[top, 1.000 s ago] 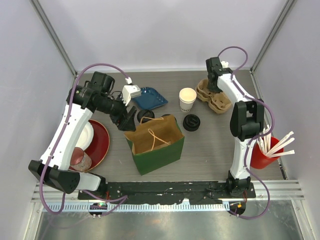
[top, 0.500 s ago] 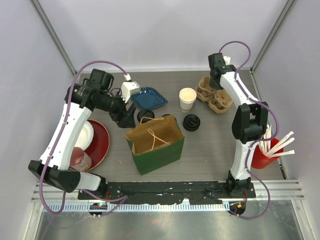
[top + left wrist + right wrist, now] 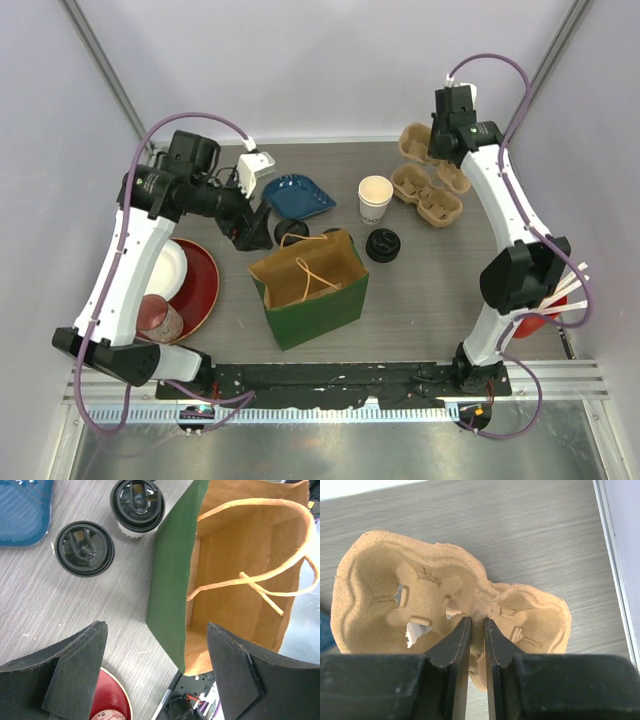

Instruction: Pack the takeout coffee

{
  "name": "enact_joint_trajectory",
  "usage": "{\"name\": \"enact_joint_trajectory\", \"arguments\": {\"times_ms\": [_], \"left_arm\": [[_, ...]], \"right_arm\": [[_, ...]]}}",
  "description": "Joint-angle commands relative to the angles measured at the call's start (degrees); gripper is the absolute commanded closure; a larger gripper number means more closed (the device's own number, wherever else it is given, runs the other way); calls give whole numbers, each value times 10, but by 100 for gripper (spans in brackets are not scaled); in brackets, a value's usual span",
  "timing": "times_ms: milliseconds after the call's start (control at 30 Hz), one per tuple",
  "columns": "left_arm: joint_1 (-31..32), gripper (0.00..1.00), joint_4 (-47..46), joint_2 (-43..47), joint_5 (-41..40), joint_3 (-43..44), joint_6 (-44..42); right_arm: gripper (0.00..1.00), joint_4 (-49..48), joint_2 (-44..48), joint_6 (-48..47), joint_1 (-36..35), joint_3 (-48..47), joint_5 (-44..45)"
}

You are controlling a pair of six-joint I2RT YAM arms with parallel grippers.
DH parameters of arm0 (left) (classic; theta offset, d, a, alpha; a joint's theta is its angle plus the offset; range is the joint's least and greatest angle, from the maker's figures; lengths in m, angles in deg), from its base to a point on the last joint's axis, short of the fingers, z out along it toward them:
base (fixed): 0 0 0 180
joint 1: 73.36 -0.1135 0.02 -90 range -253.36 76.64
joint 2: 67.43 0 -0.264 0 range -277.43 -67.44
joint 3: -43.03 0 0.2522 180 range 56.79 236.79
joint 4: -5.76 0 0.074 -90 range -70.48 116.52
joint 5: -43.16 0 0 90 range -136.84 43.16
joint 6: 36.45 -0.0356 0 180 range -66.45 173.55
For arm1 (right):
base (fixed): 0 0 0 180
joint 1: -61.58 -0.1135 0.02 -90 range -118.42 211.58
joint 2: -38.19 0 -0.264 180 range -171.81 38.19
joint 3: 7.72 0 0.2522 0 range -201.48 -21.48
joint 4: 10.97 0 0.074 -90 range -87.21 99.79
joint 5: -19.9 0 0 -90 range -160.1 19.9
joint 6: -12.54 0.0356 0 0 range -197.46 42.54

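Observation:
Two black lids show from above in the left wrist view, one (image 3: 137,504) on a takeout coffee cup with its white wall visible, the other (image 3: 85,548) loose beside it. From above, one lidded cup (image 3: 291,230) peeks out behind the green paper bag (image 3: 310,285). A lidless cream cup (image 3: 375,198) stands further right, with a loose black lid (image 3: 383,245) near it. My left gripper (image 3: 250,232) (image 3: 156,627) hangs open at the bag's left corner, holding nothing. My right gripper (image 3: 440,150) (image 3: 477,625) is shut on a brown pulp cup carrier (image 3: 420,595), raised at the back right.
A second pulp carrier (image 3: 430,190) lies on the table below the raised one. A blue tray (image 3: 297,195) sits behind the bag. Left are a red plate (image 3: 203,285) and a small patterned cup (image 3: 160,318). A red cup of straws (image 3: 535,305) stands at the right edge.
My right arm has lifted one carrier off the other and carried it back and up. My left gripper has opened wider and risen slightly.

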State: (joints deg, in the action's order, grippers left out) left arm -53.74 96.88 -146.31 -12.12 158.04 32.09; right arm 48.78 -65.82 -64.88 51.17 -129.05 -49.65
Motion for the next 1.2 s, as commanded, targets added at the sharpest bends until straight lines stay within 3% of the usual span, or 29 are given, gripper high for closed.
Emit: {"name": "enact_joint_trajectory", "arguments": {"times_ms": [0, 233, 433, 533, 567, 633, 767, 1167], "left_arm": [[20, 15, 28, 15, 27, -25, -3], [38, 24, -1, -4, -14, -83, 14], [45, 55, -7, -7, 12, -94, 25], [45, 75, -10, 3, 27, -101, 30], [45, 86, -9, 5, 34, -102, 32], [45, 100, -9, 6, 38, -107, 39], [44, 100, -14, 18, 38, -115, 47], [45, 100, -4, 28, 49, -122, 55]], "right_arm": [[99, -13, 107, -48, -64, -34, -26], [99, -24, 199, -87, -218, -34, -102], [99, -38, 267, -75, -321, -16, -190], [99, -26, 296, -63, -361, -13, -197], [99, -26, 303, -57, -383, -8, -197], [99, -42, 317, -36, -395, 3, -247], [99, -70, 314, -20, -441, 47, -297], [99, -30, 277, -12, -529, 82, -165]]}}
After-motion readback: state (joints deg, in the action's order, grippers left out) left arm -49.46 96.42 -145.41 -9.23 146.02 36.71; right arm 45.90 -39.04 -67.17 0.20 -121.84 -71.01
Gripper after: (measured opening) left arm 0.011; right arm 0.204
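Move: Just below the open left fingers, some 5 cm down, 4 cm back and 2 cm right, is the far-left rim of the green bag. From the left hand, one lidded cup stands about 12 cm ahead, 5 cm right and 24 cm lower. The bag's mouth lies about 32 cm back, 32 cm left and nearly level from the right hand, which holds a cup tray; the cup stack is 4 cm back, 17 cm left and 17 cm below, the black lids 14 cm back, 16 cm left and 22 cm below. Swinging the already held cup tray about 30 cm back and 30 cm left to the bag, the right hand climbs some 20 cm, then sinks about 7 cm over the mouth, turning roughly 70 degrees counter-clockwise, grip kept. The left hand sinks about 5 cm and eases 4 cm back, tipping its fingers down a little and closing them to pinch the bag's far rim near its left corner. ##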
